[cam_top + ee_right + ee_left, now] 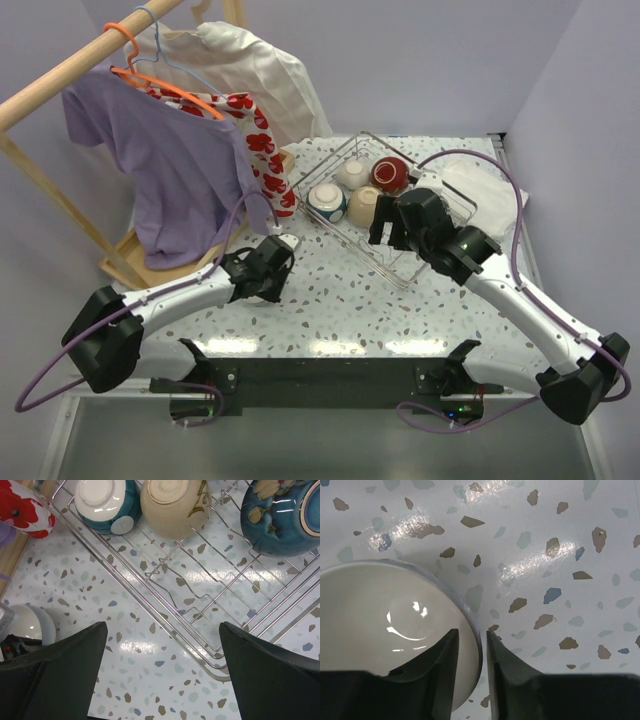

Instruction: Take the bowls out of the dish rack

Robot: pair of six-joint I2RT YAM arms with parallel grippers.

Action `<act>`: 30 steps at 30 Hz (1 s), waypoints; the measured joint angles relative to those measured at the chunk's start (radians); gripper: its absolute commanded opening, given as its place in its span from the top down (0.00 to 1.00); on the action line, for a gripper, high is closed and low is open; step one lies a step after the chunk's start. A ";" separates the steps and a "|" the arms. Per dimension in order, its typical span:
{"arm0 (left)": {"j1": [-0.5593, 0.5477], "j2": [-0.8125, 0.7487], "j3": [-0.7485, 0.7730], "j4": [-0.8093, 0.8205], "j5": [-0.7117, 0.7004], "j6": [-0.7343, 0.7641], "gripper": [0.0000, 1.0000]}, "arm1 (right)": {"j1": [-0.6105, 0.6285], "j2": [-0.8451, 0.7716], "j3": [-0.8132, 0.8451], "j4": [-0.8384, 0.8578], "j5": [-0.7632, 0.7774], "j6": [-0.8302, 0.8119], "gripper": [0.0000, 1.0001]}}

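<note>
A white bowl (pixel 380 630) stands upright on the speckled table, left of the dish rack (pixel 402 280). My left gripper (pixel 472 645) straddles its right rim, one finger inside and one outside, with a thin gap showing beside the rim. The same bowl (pixel 27 622) shows at the left edge of the right wrist view. In the rack lie a teal-banded bowl (pixel 102 502), a beige bowl (pixel 172 505) and a dark blue patterned bowl (pixel 280 515); a white bowl (pixel 352 173) and a dark red bowl (pixel 391 173) sit further back. My right gripper (pixel 162 665) hangs wide open and empty over the rack's near-left edge.
A wooden clothes rail (pixel 60 75) stands at the back left with a purple shirt (pixel 170 170) and a red-flowered cloth (pixel 262 140); its wooden base (pixel 125 255) lies near my left arm. A white cloth (pixel 472 185) lies right of the rack.
</note>
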 measured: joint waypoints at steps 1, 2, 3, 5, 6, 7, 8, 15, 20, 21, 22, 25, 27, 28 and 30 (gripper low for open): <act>0.000 0.002 0.000 -0.001 0.003 0.001 0.57 | 0.000 0.003 0.000 0.000 0.002 -0.002 0.01; 0.000 0.002 0.000 -0.003 0.004 -0.004 0.46 | 0.000 0.006 0.000 0.000 0.006 -0.007 0.01; 0.000 -0.001 0.000 -0.002 0.005 -0.007 0.42 | 0.000 0.011 0.000 -0.001 0.011 -0.013 0.01; 0.000 -0.010 0.002 -0.005 0.008 -0.015 0.30 | 0.000 0.018 0.000 -0.002 0.016 -0.025 0.01; 0.000 -0.022 0.003 -0.006 0.010 -0.019 0.26 | 0.000 0.021 0.000 -0.002 0.018 -0.029 0.01; 0.000 -0.039 0.004 -0.008 0.012 -0.023 0.20 | 0.000 0.025 0.001 -0.005 0.021 -0.035 0.01; 0.000 -0.061 0.006 -0.010 0.014 -0.026 0.17 | 0.000 0.030 0.001 -0.007 0.024 -0.042 0.01; 0.000 -0.260 0.035 0.002 -0.010 -0.044 0.02 | 0.000 0.084 0.058 -0.057 0.101 -0.099 0.01; 0.000 -0.418 0.014 0.042 -0.085 -0.043 0.00 | -0.008 0.175 0.145 -0.102 0.181 -0.135 0.01; 0.001 -0.452 0.000 0.052 -0.103 -0.043 0.00 | -0.014 0.200 0.161 -0.111 0.190 -0.142 0.01; 0.002 -0.483 -0.015 0.060 -0.123 -0.043 0.00 | -0.026 0.224 0.174 -0.117 0.195 -0.148 0.01; 0.006 -0.558 -0.064 0.068 -0.189 -0.042 0.00 | -0.076 0.292 0.188 -0.127 0.202 -0.159 0.01; 0.008 -0.593 -0.087 0.066 -0.228 -0.040 0.00 | -0.107 0.326 0.189 -0.129 0.205 -0.166 0.01; 0.008 -0.615 -0.098 0.061 -0.256 -0.039 0.00 | -0.122 0.342 0.190 -0.130 0.206 -0.170 0.01; 0.008 -0.646 -0.109 0.063 -0.286 -0.038 0.00 | -0.146 0.368 0.194 -0.129 0.221 -0.183 0.01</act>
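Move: My left fingers still straddle the white bowl's rim. The bowl stands mouth up on the table, its middle about 5 cm to the left and 2 cm below the hand. My open right hand hangs over the dish rack's near side. From it the blue flowered bowl lies some 11 cm ahead, 12 cm right and 17 cm down, the beige bowl about 12 cm ahead, 2 cm left and 17 cm down, and the red bowl roughly 20 cm ahead, 5 cm right and 17 cm down. I open my left hand wide, lift it clear of the white bowl's rim by about 13 cm, then ease it left over the bowl while the fingers tip up forward some 30 degrees. Meanwhile my right hand, still wide open, swings forward and right and sinks about 5 cm towards the blue flowered bowl, rolling its left side down as it goes. ##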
